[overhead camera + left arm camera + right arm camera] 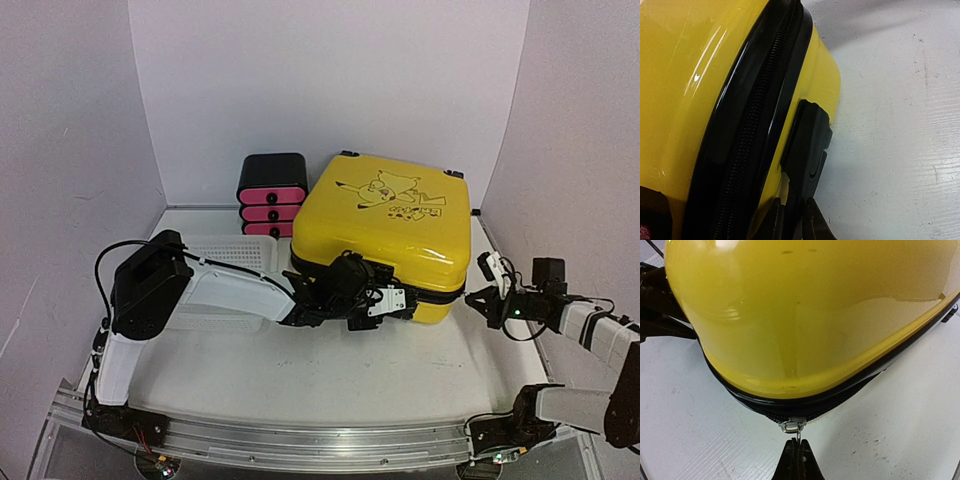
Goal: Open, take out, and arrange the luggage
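Observation:
The yellow luggage [390, 215] lies flat and closed on the table, cartoon lid up and black zipper band all round. My left gripper [405, 300] is at its front side. In the left wrist view the two fingertips [772, 220] pinch the lower end of a black plastic block [810, 135] on the shell [680, 75], beside the zipper band [747, 145]. My right gripper [480, 298] is at the right front corner. There it [798, 441] is shut on the thin metal zipper pull [794, 425] hanging from the band under the yellow shell [815, 300].
A black-and-pink drawer box [272, 193] stands behind the luggage on the left. A white mesh basket [235, 255] lies left of it, partly under my left arm. White walls close in on three sides and a metal rail [300, 440] runs along the near edge.

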Robot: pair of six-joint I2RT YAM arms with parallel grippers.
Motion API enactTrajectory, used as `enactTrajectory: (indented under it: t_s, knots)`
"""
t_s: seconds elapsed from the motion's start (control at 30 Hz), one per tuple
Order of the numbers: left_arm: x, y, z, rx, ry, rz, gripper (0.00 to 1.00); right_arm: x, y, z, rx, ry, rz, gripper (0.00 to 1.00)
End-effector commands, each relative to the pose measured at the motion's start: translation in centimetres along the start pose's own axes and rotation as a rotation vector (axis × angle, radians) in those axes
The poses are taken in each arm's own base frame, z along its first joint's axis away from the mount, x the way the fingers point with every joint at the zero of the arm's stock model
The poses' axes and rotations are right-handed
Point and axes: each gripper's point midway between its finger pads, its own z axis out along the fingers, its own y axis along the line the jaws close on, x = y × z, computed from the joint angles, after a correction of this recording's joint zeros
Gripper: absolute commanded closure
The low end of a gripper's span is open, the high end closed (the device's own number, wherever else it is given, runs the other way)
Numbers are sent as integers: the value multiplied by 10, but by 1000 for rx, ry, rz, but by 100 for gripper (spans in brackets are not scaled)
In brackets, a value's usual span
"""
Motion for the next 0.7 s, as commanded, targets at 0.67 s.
enactTrajectory:
  t_s: [0.67]
  knots:
    - [89,-14,-15,44,298,-103,87,-53,-122,21,273,-42,-75,96]
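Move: The right hand already holds the metal zipper pull at the suitcase's near right corner, about 1 cm ahead and 1 cm to its left, at fingertip height. The suitcase's middle lies roughly 17 cm ahead and 17 cm to its left; the black side handle is some 12 cm to its left and 2 cm nearer. From the left hand, at that handle, the zipper pull lies about 11 cm right and 3 cm ahead. The right hand drags the zipper pull forward about 7 cm and slightly right, along the suitcase's right-side seam. ##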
